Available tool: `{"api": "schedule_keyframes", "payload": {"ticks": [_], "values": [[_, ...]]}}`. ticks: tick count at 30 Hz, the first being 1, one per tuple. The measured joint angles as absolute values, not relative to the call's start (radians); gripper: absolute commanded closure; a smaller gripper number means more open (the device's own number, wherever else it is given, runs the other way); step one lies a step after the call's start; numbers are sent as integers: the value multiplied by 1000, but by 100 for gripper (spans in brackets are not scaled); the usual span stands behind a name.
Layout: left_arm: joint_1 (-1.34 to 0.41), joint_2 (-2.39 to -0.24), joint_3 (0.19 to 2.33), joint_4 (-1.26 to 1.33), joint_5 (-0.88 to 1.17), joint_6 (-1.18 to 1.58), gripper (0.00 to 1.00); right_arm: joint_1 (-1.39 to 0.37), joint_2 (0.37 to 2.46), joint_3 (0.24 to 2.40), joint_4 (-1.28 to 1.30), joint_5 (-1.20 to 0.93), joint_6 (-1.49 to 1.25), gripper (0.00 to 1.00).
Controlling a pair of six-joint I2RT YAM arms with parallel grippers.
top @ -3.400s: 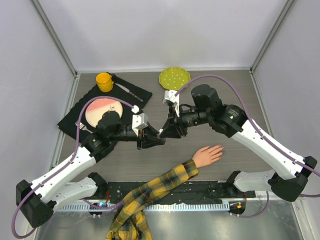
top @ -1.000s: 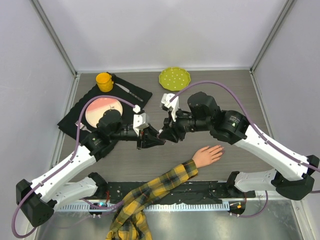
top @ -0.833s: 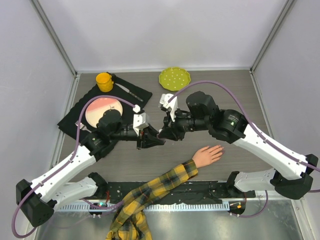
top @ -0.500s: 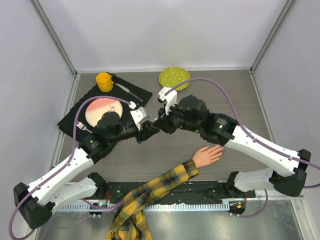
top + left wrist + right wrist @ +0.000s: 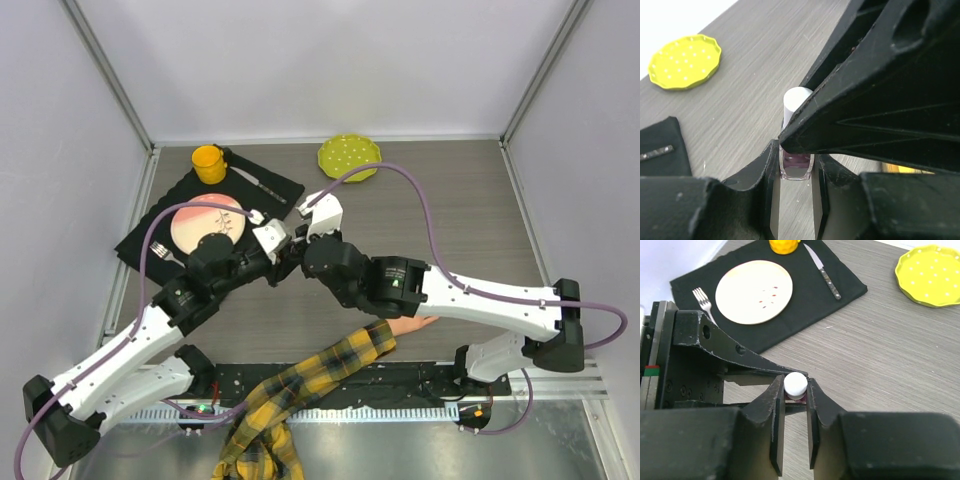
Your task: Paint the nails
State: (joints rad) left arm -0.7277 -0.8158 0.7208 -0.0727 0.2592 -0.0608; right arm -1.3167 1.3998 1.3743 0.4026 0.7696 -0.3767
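Note:
A small glass polish bottle (image 5: pixel 796 167) with purple polish sits between the fingers of my left gripper (image 5: pixel 796 159), which is shut on its body. My right gripper (image 5: pixel 795 391) comes in from the right, nearly level, and is shut on the bottle's white cap (image 5: pixel 795 383). In the top view the two grippers meet left of the table's centre, left gripper (image 5: pixel 283 258) against right gripper (image 5: pixel 300 246), and the bottle is hidden there. The right arm covers most of the mannequin hand (image 5: pixel 416 322), so the nails are hidden. The plaid sleeve (image 5: pixel 330 366) runs to the near edge.
A black mat (image 5: pixel 275 190) at the back left holds a pink plate (image 5: pixel 205 222), a fork (image 5: pixel 702 299), a knife (image 5: pixel 822 271) and a yellow cup (image 5: pixel 208 163). A yellow dotted plate (image 5: pixel 349 157) lies at the back centre. Grey walls enclose the table.
My right arm has swung left and down across the mannequin hand, and its gripper has closed on the cap. The left gripper, still holding the bottle, has shifted slightly back and left.

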Motion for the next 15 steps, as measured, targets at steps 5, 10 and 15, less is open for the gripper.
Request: {"api": "schedule_keyframes", "payload": {"ticks": [5, 10, 15], "values": [[-731, -813, 721, -44, 282, -61, 100, -1311, 1347, 1346, 389, 722, -360, 60], [-717, -811, 721, -20, 262, -60, 100, -1289, 1225, 1295, 429, 610, -289, 40], [-715, -814, 722, -17, 315, -60, 100, -1219, 1122, 1285, 462, 438, -226, 42]]}}
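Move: The white cap of the nail polish is between the right fingertips, right at the hand point; the bottle under it, held by the left fingers, sits about 3 cm lower. From the left hand the cap is some 3 cm above. From the right hand the pink plate lies roughly 22 cm ahead and 25 cm left, and the dummy hand about 3 cm back and 28 cm right, both around 29 cm below. The right fingers open off the cap and retreat about 5 cm right, also up and back, turning counter-clockwise. ##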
